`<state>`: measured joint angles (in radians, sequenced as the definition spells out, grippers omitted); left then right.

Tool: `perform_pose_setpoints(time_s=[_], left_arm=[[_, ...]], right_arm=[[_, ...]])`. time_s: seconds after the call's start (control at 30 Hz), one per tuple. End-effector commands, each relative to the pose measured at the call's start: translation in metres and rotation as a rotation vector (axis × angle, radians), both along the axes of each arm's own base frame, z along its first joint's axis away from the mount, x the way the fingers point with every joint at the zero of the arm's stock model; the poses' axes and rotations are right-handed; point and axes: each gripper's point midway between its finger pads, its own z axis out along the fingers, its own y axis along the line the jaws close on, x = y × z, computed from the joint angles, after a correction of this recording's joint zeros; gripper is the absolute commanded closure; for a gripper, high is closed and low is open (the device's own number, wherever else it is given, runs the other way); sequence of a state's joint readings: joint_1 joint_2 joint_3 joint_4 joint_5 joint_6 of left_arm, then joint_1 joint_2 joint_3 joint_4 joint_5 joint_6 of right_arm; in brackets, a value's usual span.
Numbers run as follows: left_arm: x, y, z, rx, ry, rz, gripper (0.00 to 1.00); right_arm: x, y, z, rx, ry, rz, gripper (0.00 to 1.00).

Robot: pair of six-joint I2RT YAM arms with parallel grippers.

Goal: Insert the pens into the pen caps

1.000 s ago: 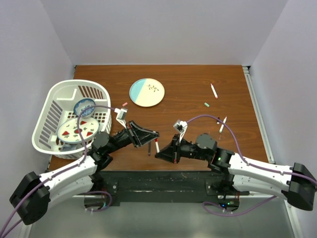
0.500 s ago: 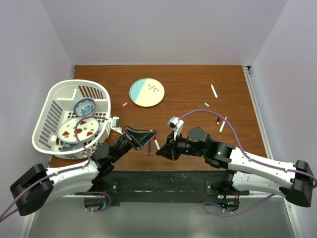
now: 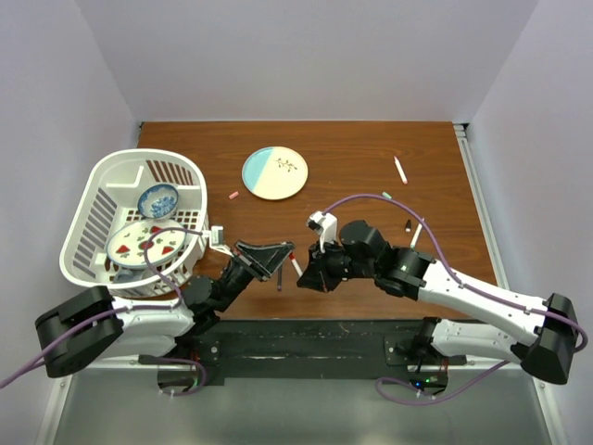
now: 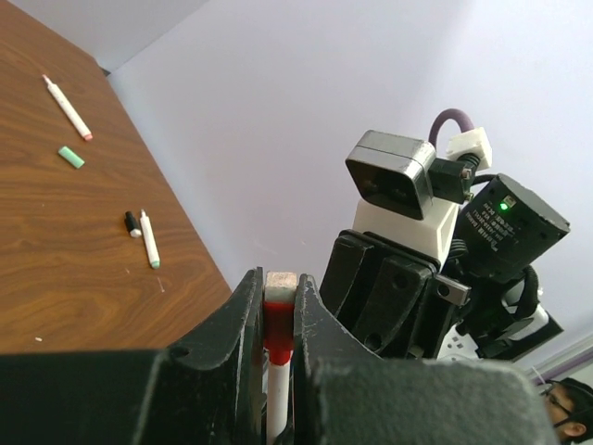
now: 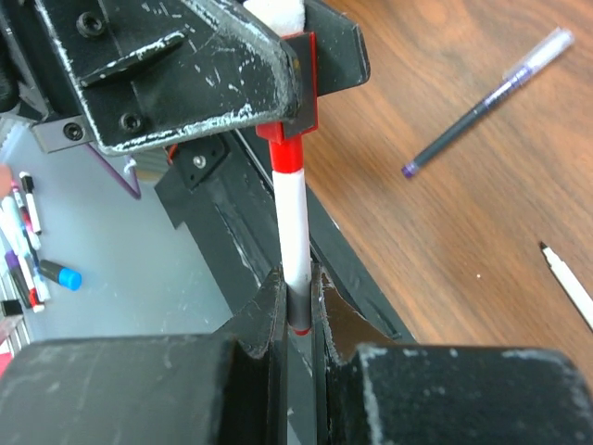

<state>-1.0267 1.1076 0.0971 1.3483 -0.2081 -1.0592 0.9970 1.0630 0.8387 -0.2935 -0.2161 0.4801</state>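
My left gripper (image 4: 280, 287) is shut on a red pen cap (image 4: 279, 324), with a white pen barrel running out below it. From the other side, my right gripper (image 5: 298, 287) is shut on the grey tail end of that same white pen (image 5: 295, 222), whose far end sits in the red cap (image 5: 286, 156). In the top view the two grippers (image 3: 283, 255) (image 3: 304, 278) meet above the table's near edge, the pen (image 3: 295, 266) between them. A dark purple pen (image 3: 279, 278) lies just below them.
On the right lie a white pen (image 3: 400, 170), a green cap (image 3: 386, 196), a black cap (image 3: 408, 225) and another white pen (image 3: 418, 234). A pink cap (image 3: 233, 195) lies by the plate (image 3: 275, 172). A white basket (image 3: 93, 199) with dishes stands at the left.
Both arms have shifted while staying joined on the pen. The right wrist has swung up and left; the left gripper has turned almost in place.
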Motion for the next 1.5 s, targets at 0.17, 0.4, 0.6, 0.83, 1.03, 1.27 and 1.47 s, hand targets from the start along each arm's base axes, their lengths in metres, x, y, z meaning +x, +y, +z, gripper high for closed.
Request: perform_pose_setpoints(time_s=[0.17, 0.4, 0.6, 0.83, 1.03, 1.27, 1.47], left_arm=[[-0.127, -0.044, -0.049, 0.194, -0.026, -0.589, 1.00], [-0.144, -0.044, -0.035, 0.141, -0.089, -0.632, 1.00], [-0.156, -0.044, -0.027, 0.114, -0.127, -0.673, 1.00], [-0.166, -0.045, -0.019, 0.105, -0.159, -0.713, 1.00], [-0.155, -0.054, -0.007, 0.136, -0.153, -0.659, 1.00], [-0.105, -0.061, 0.031, 0.300, -0.184, -0.426, 1.00], [-0.061, -0.045, 0.053, 0.371, -0.166, -0.264, 1.00]], right_arm=[[0.117, -0.017, 0.212, 0.516, -0.470, -0.446, 1.00], [0.116, -0.014, 0.227, 0.589, -0.462, -0.405, 1.00], [0.118, -0.018, 0.242, 0.699, -0.428, -0.314, 1.00], [0.118, -0.019, 0.241, 0.731, -0.404, -0.247, 1.00], [0.109, -0.012, 0.217, 0.689, -0.356, -0.185, 1.00], [0.075, -0.027, 0.126, 0.536, -0.239, -0.133, 0.81], [0.023, -0.055, 0.074, 0.452, -0.152, -0.080, 0.41]])
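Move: My right hand grips the white pen by its butt, with its front end already in the red cap that my left fingers hold, about 5 cm ahead, 3 cm left and 6 cm above that hand. From my left hand the pen's middle lies roughly 3 cm back, 2 cm right and 3 cm below. On the table, some 18 cm below my right hand, the dark pen lies 12 cm ahead and 7 cm left, and the black-tipped pen 9 cm ahead and 11 cm right. Still pressing pen and cap together, I lift both hands some 9 cm; my right fingertips swing up about 25 degrees on the way. Near the end both hands swing a few centimetres right, the left also drawing back and sinking slightly, and I open my right fingers to let go of the pen's butt. My left keeps its pinch on the cap. ##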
